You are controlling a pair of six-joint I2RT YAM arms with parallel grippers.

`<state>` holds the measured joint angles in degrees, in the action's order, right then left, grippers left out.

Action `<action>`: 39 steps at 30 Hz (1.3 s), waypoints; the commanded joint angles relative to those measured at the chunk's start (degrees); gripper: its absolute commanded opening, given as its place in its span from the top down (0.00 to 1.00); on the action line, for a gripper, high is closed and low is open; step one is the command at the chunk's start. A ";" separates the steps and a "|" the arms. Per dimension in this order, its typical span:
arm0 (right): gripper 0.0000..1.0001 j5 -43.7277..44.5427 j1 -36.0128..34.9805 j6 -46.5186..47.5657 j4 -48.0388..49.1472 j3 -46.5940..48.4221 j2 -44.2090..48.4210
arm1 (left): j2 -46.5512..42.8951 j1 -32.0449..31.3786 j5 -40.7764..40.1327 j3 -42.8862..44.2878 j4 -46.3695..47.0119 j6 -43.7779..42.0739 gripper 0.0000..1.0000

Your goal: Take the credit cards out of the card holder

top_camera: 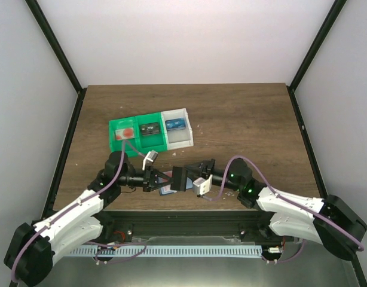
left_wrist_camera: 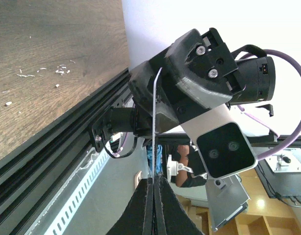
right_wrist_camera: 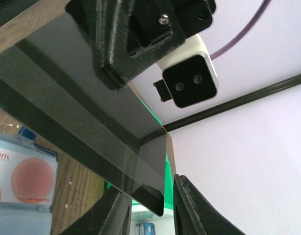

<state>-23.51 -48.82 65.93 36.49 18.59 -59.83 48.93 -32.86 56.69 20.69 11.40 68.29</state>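
Above the table's near middle, my left gripper (top_camera: pixel 161 179) (left_wrist_camera: pixel 153 179) is shut on a thin dark credit card (top_camera: pixel 179 177). It shows edge-on in the left wrist view (left_wrist_camera: pixel 153 142) and as a glossy dark face in the right wrist view (right_wrist_camera: pixel 91 122). My right gripper (top_camera: pixel 189 180) (right_wrist_camera: pixel 149 198) faces the left one with its fingers (right_wrist_camera: pixel 192 208) apart around the card's free corner; a gap shows beside the right finger. The blue card holder (top_camera: pixel 165 192) (right_wrist_camera: pixel 18 223) lies on the table below, with a red-spot card (right_wrist_camera: pixel 30 178) in its clear pocket.
A green-and-white three-compartment tray (top_camera: pixel 171 140) sits behind the grippers, holding a red-and-white card (top_camera: pixel 127 133), a dark card (top_camera: pixel 150 128) and a blue card (top_camera: pixel 175 124). Black frame posts stand at the table's sides.
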 commanded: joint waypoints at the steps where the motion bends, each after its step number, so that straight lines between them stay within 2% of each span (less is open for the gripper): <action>1: 0.82 -2.03 -0.21 0.22 3.74 -0.05 -0.61 | 0.51 -0.08 2.27 0.93 2.72 0.60 1.00; 3: 0.96 -2.32 -0.22 -0.30 3.45 0.00 -0.72 | 0.28 -0.10 2.10 0.43 2.98 0.97 1.00; 5: 0.99 -1.91 -0.23 -1.52 2.12 0.04 -0.59 | -0.42 -0.03 0.70 0.17 2.31 0.58 0.98; 7: 1.00 -1.71 -0.35 -4.11 0.10 0.34 -0.01 | -1.47 0.02 -1.31 1.09 -0.53 -1.71 0.80; 9: 1.00 -2.50 -0.65 -10.66 -3.49 1.67 1.79 | -2.24 0.07 -3.88 3.17 -4.89 -5.93 0.65; 11: 1.00 -4.08 -0.64 -20.10 -7.07 3.55 3.39 | -2.34 0.11 -6.72 6.68 -9.66 -11.28 0.57; 13: 1.00 -5.44 -0.75 -28.48 -12.19 5.79 3.69 | -1.84 0.08 -10.20 10.29 -14.12 -16.30 0.54; 16: 1.00 -6.67 -0.93 -38.19 -19.75 8.77 2.56 | -0.31 0.08 -15.37 16.33 -19.21 -22.75 0.54; 19: 1.00 -9.10 -1.01 -44.70 -25.86 11.41 1.28 | 0.20 0.08 -17.91 21.08 -20.53 -30.00 0.53; 26: 1.00 -14.82 -1.02 -62.41 -32.49 17.27 -2.67 | -1.81 0.09 -21.72 29.14 -27.85 -45.74 0.52; 32: 1.00 -24.76 -1.01 -66.27 -38.72 20.35 -3.54 | -4.82 0.08 -15.63 30.13 -31.79 -55.83 0.54; 36: 1.00 -29.13 -1.02 -67.46 -41.66 22.13 -4.19 | -2.94 0.10 -8.62 31.66 -39.19 -59.89 0.53; 39: 1.00 -30.87 -1.01 -66.83 -45.32 24.59 -6.28 | -0.40 0.10 -5.60 31.63 -43.16 -61.41 0.59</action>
<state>-48.77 -49.39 0.67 -2.87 38.76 -64.07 46.06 -32.88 44.42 51.44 -23.57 12.86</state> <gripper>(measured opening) 0.015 0.446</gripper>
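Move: Between the two hands hangs the black card: its middle is about 3 cm to the right of the left hand, which grips it. From the right hand, whose fingers straddle its far corner, that middle lies some 3 cm to the left and 3 cm back. The card holder lies on the table about 19 cm below, roughly 1 cm ahead of the right hand and 5 cm to its left. The green box is some 27 cm ahead of the left hand and 17 cm to its left. Closing on the black card's far corner, the right hand takes hold before the left fingers open and let go. The left hand climbs about 12 cm away from it, swinging forward and then partly back as it rolls its front side up. Keeping its pinch, the right hand rolls its front side down some 85 degrees while drawing back about 6 cm and slightly left. ##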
